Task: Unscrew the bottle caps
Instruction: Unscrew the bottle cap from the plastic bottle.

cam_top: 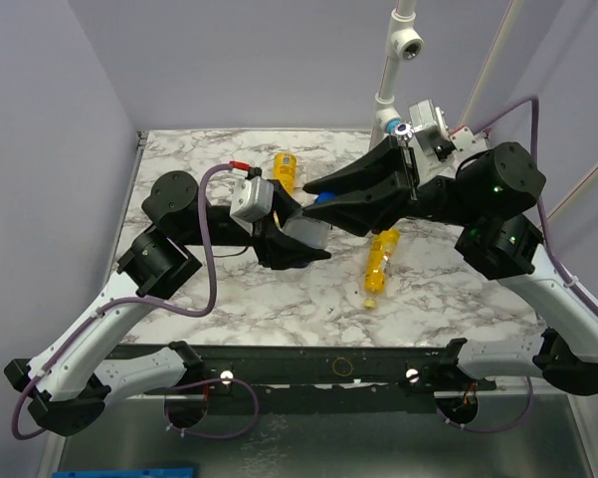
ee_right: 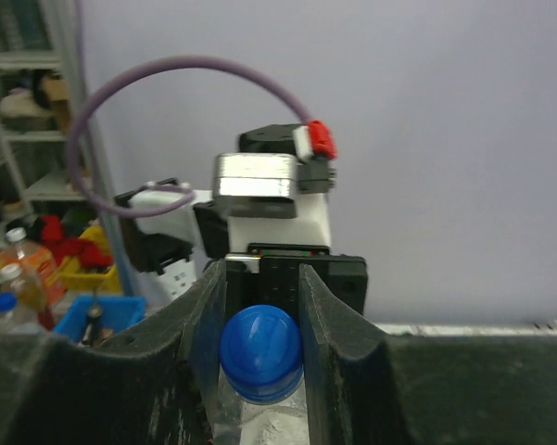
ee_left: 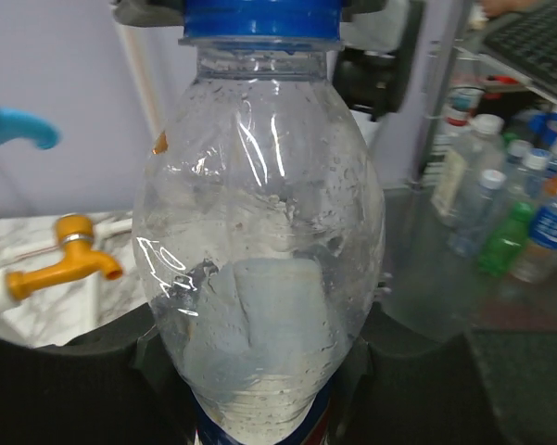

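A clear bottle (ee_left: 259,232) with a blue label band stands held up over the middle of the table, my left gripper (ee_left: 259,408) shut around its lower body, a dark finger (ee_left: 130,371) on each side. Its blue cap (ee_right: 260,352) sits on the neck, and my right gripper (ee_right: 261,315) is shut on it, both fingers (ee_right: 320,324) pressed against the cap's sides. From above, the right gripper (cam_top: 323,196) meets the left gripper (cam_top: 297,242) at the blue cap (cam_top: 325,198). A yellow-filled bottle (cam_top: 380,264) lies on the marble. Another yellow bottle (cam_top: 285,171) lies behind.
A white pole (cam_top: 398,60) rises at the table's back right. A yellow tap-shaped piece (ee_left: 69,255) and a blue one (ee_left: 18,125) show to the left in the left wrist view. Several spare bottles (ee_left: 500,213) stand off the table to the right.
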You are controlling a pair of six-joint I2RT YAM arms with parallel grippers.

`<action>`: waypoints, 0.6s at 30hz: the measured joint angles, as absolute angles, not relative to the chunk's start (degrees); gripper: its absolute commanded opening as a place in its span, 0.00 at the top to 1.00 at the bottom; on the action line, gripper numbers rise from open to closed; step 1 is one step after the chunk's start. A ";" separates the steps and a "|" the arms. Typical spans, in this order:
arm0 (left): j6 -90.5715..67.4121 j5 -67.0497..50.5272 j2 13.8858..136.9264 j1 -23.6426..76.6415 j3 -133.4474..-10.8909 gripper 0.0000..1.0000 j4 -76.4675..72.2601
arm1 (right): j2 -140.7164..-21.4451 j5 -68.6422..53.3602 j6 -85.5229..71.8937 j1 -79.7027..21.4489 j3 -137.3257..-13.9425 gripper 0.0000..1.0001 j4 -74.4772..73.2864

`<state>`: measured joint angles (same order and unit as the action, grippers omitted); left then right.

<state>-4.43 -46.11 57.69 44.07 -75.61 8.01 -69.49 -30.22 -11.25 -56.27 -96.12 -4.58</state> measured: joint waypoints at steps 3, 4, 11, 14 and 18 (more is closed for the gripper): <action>-6.79 -54.13 58.54 44.27 -76.82 1.00 8.16 | -69.01 -38.96 -10.41 -56.25 -95.53 0.99 -2.46; -7.42 -56.10 58.81 44.27 -77.10 1.00 8.32 | -68.93 -41.12 -10.31 -56.25 -95.29 0.99 -1.93; -9.61 -63.61 60.23 44.25 -77.82 1.00 9.06 | -68.18 -44.80 -8.49 -56.29 -94.78 0.39 -2.85; -8.62 -61.04 60.18 44.21 -77.82 1.00 9.32 | -67.44 -36.53 -8.97 -56.80 -94.59 0.09 -3.92; -4.84 -50.13 59.83 44.21 -77.01 1.00 9.56 | -67.51 -20.95 -9.98 -57.17 -95.68 0.02 -5.30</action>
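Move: The blue cap is already between the right hand's fingertips, right at the hand point. The plastic bottle's body hangs about 11 cm beneath that hand, upright in the left fingers, so the cap stands some 11 cm straight above the left hand. The nearer yellow bottle lies on the table roughly 20 cm ahead, 16 cm to the right and 54 cm below the right hand. Both hands swing back some 5 cm, then forward again as the right opens wide, letting go of the cap. ##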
